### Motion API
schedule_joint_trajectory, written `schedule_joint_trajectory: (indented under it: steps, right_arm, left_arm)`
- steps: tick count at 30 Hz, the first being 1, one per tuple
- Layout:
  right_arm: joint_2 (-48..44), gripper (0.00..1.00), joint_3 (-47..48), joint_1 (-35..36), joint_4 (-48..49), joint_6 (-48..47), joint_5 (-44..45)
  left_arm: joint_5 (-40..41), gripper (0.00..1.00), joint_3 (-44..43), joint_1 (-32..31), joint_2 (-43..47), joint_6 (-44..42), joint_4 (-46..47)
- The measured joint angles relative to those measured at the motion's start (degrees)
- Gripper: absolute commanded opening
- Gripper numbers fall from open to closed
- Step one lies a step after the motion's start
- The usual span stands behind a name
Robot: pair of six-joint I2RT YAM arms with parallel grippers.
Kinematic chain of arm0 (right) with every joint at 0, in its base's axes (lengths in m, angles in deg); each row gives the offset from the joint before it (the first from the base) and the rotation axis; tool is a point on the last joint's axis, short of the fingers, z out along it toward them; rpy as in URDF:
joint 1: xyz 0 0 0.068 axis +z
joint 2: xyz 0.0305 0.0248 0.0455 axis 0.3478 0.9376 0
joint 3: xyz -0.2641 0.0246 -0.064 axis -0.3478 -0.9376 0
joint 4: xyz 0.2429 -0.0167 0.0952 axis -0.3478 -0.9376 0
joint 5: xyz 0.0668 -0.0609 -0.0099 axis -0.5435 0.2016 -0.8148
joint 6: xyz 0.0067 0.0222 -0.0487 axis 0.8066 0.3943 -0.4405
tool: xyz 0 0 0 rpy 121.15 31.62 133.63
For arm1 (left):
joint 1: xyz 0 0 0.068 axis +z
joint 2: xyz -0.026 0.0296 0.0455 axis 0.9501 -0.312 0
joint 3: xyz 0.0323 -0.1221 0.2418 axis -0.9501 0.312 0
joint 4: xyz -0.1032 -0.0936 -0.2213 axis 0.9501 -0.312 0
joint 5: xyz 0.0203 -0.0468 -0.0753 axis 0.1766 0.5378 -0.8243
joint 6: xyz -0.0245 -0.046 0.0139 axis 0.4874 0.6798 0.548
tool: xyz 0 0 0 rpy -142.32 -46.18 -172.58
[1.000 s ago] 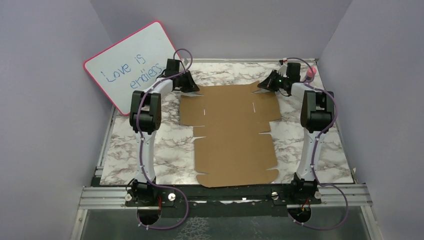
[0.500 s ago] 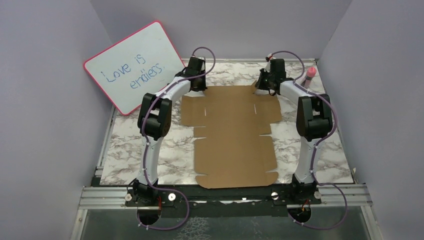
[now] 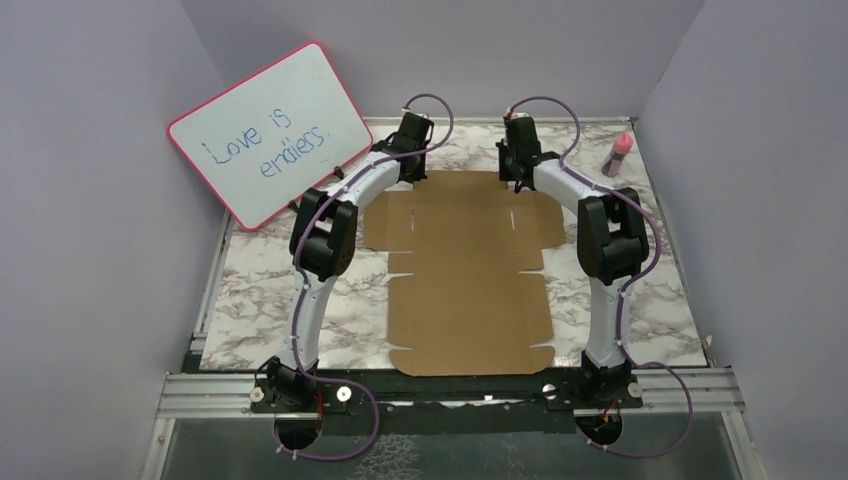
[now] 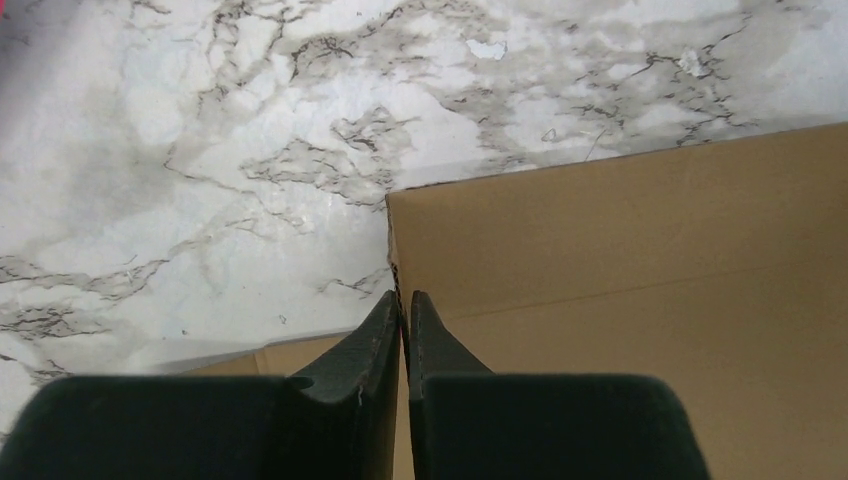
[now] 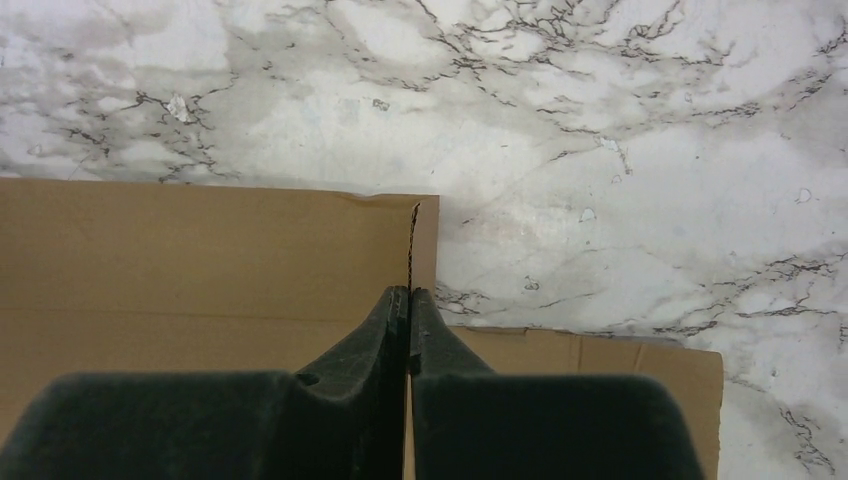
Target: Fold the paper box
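The paper box lies as a flat brown cardboard sheet in the middle of the marble table, flaps spread out. My left gripper is at the left end of its far flap. In the left wrist view this gripper is shut, and the flap's corrugated side edge runs in between its fingertips. My right gripper is at the flap's right end. In the right wrist view it is shut on the cardboard at an upturned edge near the corner.
A pink-framed whiteboard leans against the back left wall. A small pink bottle stands at the back right corner. Bare marble table flanks the sheet on both sides. Purple walls close in the left, right and back.
Both arms have swung slightly inward at the ends of the far flap, and their grippers have turned. The left jaws have closed on the cardboard edge.
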Motion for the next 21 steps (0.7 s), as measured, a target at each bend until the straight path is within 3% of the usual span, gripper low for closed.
schedule_joint_trajectory:
  steps: [3,6,10,17,21]
  right_arm:
    - [0.31,0.16,0.68,0.04,-0.55,-0.07,0.57]
    - [0.31,0.30,0.74,0.04,-0.85,-0.15,0.55]
    - [-0.28,0.51,0.72,0.39,-1.40,-0.22,0.48]
    - [-7.96,0.71,-3.54,0.42,-1.36,-0.07,-1.64]
    - [-13.55,0.76,-8.00,0.44,-0.85,0.37,-4.28]
  left_arm:
    - [0.33,0.22,-0.02,0.00,-1.07,-0.13,-0.52]
    - [0.33,0.40,-0.02,0.04,-1.11,-0.13,-1.25]
    - [0.04,0.57,0.42,0.63,-0.26,0.46,-1.55]
    - [-3.63,0.70,10.91,3.52,12.15,2.58,-0.44]
    - [-5.92,0.73,21.94,5.49,23.39,4.61,3.13]
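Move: Upright between the left fingertips is the box's left end flap, its middle about 1 cm farther ahead and 1 cm lower; the left side flap lies flat some 6 cm to the left, 8 cm back and 3 cm below. The right hand likewise has the right end flap, centred about 1 cm ahead and 1 cm below its tips, with the right side flap about 6 cm to its right, 8 cm back and 3 cm lower. Opening from nearly shut to about three-quarters wide, both hands let go of the upright end flaps and pull off. The left first dips about 1.5 cm, then climbs away to some 7 cm above where it began, going roughly 6 cm left and back, its wrist rolling some 10 degrees. The right stays put while it begins opening, then rises about 6 cm and draws back 4 cm. ##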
